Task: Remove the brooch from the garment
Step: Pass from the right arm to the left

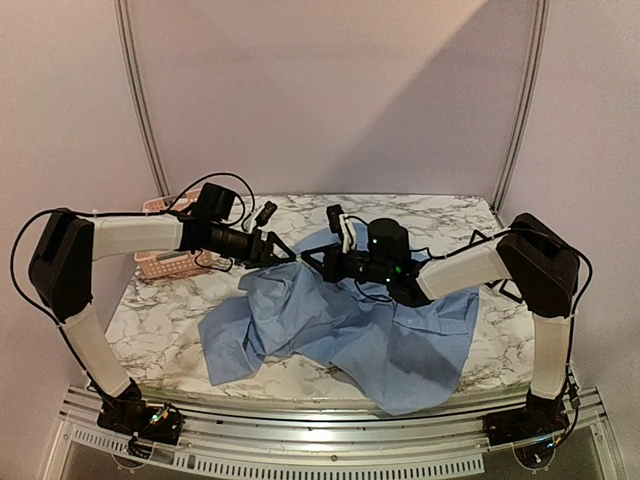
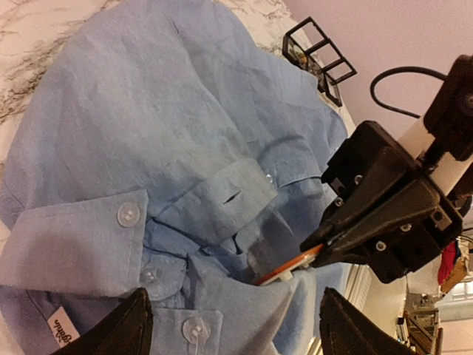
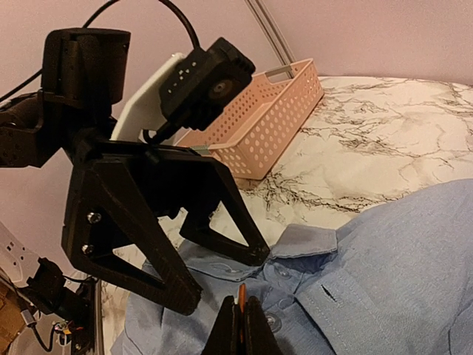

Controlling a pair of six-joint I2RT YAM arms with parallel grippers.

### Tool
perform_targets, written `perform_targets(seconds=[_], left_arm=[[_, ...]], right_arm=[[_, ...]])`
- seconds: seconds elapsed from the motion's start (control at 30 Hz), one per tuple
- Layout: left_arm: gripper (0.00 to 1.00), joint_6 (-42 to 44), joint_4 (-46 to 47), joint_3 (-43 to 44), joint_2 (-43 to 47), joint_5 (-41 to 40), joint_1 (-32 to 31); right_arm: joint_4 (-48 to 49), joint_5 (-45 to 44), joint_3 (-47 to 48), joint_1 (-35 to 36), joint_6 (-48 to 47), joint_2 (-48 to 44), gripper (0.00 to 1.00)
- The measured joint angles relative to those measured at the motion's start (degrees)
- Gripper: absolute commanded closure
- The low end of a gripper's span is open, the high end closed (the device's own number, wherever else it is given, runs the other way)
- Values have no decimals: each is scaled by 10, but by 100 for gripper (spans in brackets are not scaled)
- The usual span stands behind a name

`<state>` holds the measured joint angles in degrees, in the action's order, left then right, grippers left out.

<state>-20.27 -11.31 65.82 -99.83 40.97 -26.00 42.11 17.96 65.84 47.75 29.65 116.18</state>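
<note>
The garment, a light blue shirt, lies crumpled on the marble table, its collar and buttons in the left wrist view. The brooch is a thin orange piece with a white clasp, seen edge-on above the collar. My right gripper is shut on it, and its black fingers pinch the outer end while the inner end sits in a raised fold of cloth. My left gripper stands open, its fingers on either side of the collar just in front of the brooch. Both grippers meet over the shirt's far edge.
A pink perforated basket stands on the table's far left, behind the left arm. A small black wire frame sits past the shirt. Bare marble shows beyond the collar. The shirt's hem hangs over the near table edge.
</note>
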Motion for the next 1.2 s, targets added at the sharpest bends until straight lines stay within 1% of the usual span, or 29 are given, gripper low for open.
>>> perform_targets(seconds=[0.27, 0.5, 0.8, 0.9, 1.13, 1.2], left_arm=[[34, -24, 34, -7, -15, 47, -2], [47, -38, 60, -11, -16, 85, -2], [69, -54, 90, -19, -16, 113, -5], [74, -60, 102, -21, -16, 115, -6], [74, -69, 124, -21, -16, 126, -6], [72, -70, 127, -21, -16, 126, -6]], right_arm=[[40, 9, -9, -2, 34, -3, 100], [63, 14, -9, -5, 60, -3, 100], [91, 23, -18, -15, 87, -3, 100], [100, 26, -21, -18, 96, -3, 100], [128, 41, -28, -24, 120, -3, 100], [131, 45, -28, -24, 123, -3, 100]])
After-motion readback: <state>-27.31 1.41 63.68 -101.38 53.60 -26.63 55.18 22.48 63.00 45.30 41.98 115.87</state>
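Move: The brooch, still clipped edge-on in the shut right fingers with the garment hanging tented from it, lies about 4 cm to the right of the open left hand, 2 cm nearer the base and about level with it. From the right hand it is about 1 cm ahead, 1 cm left and 1 cm below. The garment's buttoned flap is some 5 cm ahead of the left hand, 2 cm to its right and 7 cm below; the pink basket stands roughly 21 cm left of the left hand, 10 cm farther out and 10 cm below. The garment bunched against the brooch's lower edge gets pinched by the left fingers, which close on it as that hand works about 4 cm right, up and back towards the brooch, fingertips tilting up. The right hand keeps its shut grip on the brooch and lifts some 3.5 cm, easing slightly right and tipping its fingertips up about 15 degrees. ##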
